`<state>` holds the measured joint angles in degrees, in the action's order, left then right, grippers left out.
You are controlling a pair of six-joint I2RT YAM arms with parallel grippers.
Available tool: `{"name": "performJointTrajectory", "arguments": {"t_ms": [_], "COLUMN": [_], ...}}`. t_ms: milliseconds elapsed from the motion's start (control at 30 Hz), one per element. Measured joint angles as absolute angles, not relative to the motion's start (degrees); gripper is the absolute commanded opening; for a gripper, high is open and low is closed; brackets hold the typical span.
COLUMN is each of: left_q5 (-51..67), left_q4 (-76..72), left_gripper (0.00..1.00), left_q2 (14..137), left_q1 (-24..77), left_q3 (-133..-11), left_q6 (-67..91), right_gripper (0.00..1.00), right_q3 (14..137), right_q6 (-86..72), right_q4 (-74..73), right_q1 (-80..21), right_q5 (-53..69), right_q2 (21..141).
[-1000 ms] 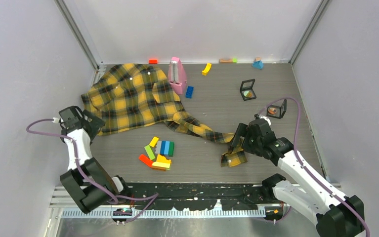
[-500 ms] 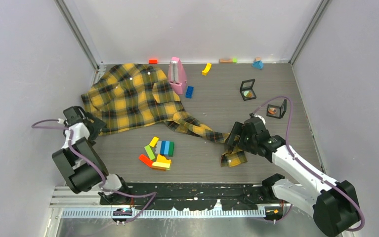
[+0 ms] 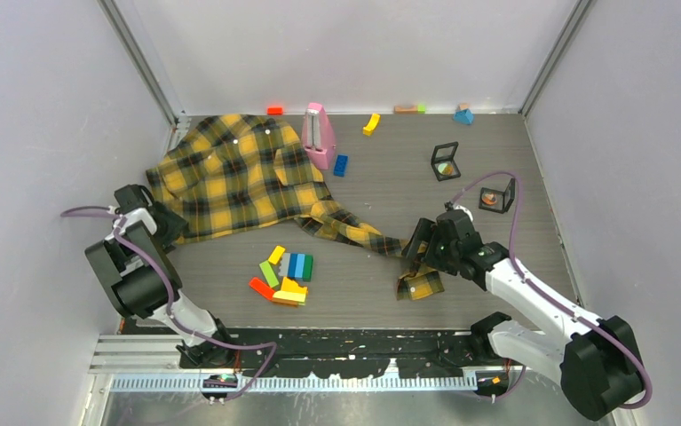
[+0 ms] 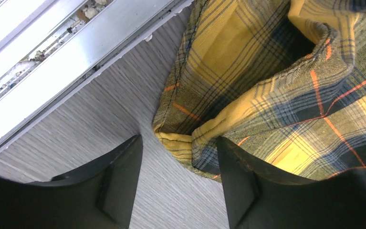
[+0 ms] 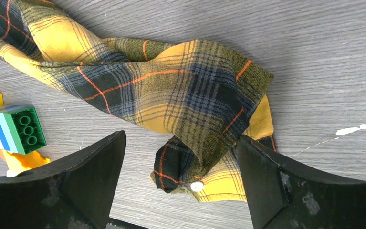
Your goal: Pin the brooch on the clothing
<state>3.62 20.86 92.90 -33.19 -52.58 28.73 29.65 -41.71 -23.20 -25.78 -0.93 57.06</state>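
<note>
The clothing (image 3: 239, 173), a yellow-and-black plaid shirt, lies spread at the back left, and one sleeve trails right to a cuff (image 3: 421, 282). My left gripper (image 3: 172, 228) is at the shirt's lower left hem. It is open, with the folded hem corner (image 4: 185, 143) between its fingers and not pinched. My right gripper (image 3: 416, 250) hovers open over the sleeve cuff (image 5: 204, 133), whose white button (image 5: 197, 186) shows. Two small black frame cases (image 3: 446, 161) (image 3: 497, 196) stand at the right, each with a small round piece inside. I cannot tell which piece is the brooch.
A cluster of coloured bricks (image 3: 285, 275) lies between the arms; its green brick (image 5: 24, 129) is left of the cuff. A pink upright object (image 3: 319, 135) and a blue brick (image 3: 341, 165) stand beside the shirt. A metal rail (image 4: 61, 57) borders the table's left edge.
The left jaws have narrowed around the hem corner and the left arm has lowered toward the table. The right gripper has shifted slightly left over the cuff.
</note>
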Motion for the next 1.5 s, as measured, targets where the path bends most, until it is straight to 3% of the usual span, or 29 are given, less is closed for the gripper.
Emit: {"name": "performJointTrajectory", "arguments": {"t_ms": [67, 200, 267, 367, 433, 567, 700, 967, 1233, 1500], "left_q5": [3.8, 4.8, 5.6, 6.7, 7.3, 8.8, 10.4, 16.7, 25.2, 33.8], "left_q4": [20.4, 19.9, 19.9, 19.9, 20.2, 20.9, 23.0, 29.8, 41.7, 42.2], "left_gripper": [0.42, 0.17, 0.04, 0.0, 0.0, 0.0, 0.0, 0.0, 0.0, 0.0], "left_q2": [93.7, 94.4, 94.4, 94.0, 92.8, 85.8, 76.4, 69.9, 73.1, 70.2], "left_q1": [-33.0, -32.8, -32.7, -32.6, -32.6, -32.6, -32.6, -31.9, -29.7, -25.4], "left_q3": [-53.0, -53.2, -53.2, -53.2, -53.2, -53.3, -58.3, -85.0, -117.2, -118.8], "left_q6": [28.2, 28.1, 28.0, 28.1, 28.1, 29.6, 32.1, 34.3, 32.1, 32.5], "right_gripper": [0.87, 0.64, 0.43, 0.15, 0.04, 0.01, 0.01, 0.01, 0.01, 0.01], "right_q3": [29.6, 28.8, 28.2, 27.9, 28.3, 33.2, 47.2, 83.4, 112.2, 132.4], "right_q6": [-41.7, -41.6, -41.7, -41.2, -40.7, -38.9, -34.3, -23.9, -14.4, -11.0], "right_q4": [-22.7, -19.7, -18.4, -18.0, -18.4, -23.3, -30.0, -36.3, -34.5, -33.0], "right_q1": [-25.8, -25.8, -25.8, -25.8, -25.8, -25.7, -25.1, -24.9, -24.9, -24.7], "right_q5": [-0.9, 0.6, 1.7, 2.0, 1.4, -2.5, -9.5, -20.0, -23.5, -20.6], "right_q2": [57.4, 59.3, 60.5, 61.4, 61.4, 60.5, 59.5, 59.6, 59.9, 61.7]}}
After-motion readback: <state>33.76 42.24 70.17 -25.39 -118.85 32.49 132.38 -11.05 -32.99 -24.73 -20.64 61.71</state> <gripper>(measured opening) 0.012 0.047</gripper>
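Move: The plaid shirt's near-left corner, puckered into a fold, lies almost between the left fingers, about 1 cm ahead, 1 cm right and 1 cm below. The sleeve end lies level fore and aft with the right hand, some 1 cm left and 2 cm below. The block pile is about 26 cm right of and 9 cm back from the left hand. From the right hand, the nearer black case is roughly 15 cm ahead, 20 cm right, the farther one 24 cm ahead, 8 cm right. Straight up, fast, after both hands first dip slightly and shut on the cloth, the left pinching the corner, the right the sleeve end. They carry it some 55 cm (left) and 65 cm (right) high, both drifting right; each swings a little forward, then back towards the base, while the wrists tip the downward fingers up, about 65 degrees left and nearly 90 right. ##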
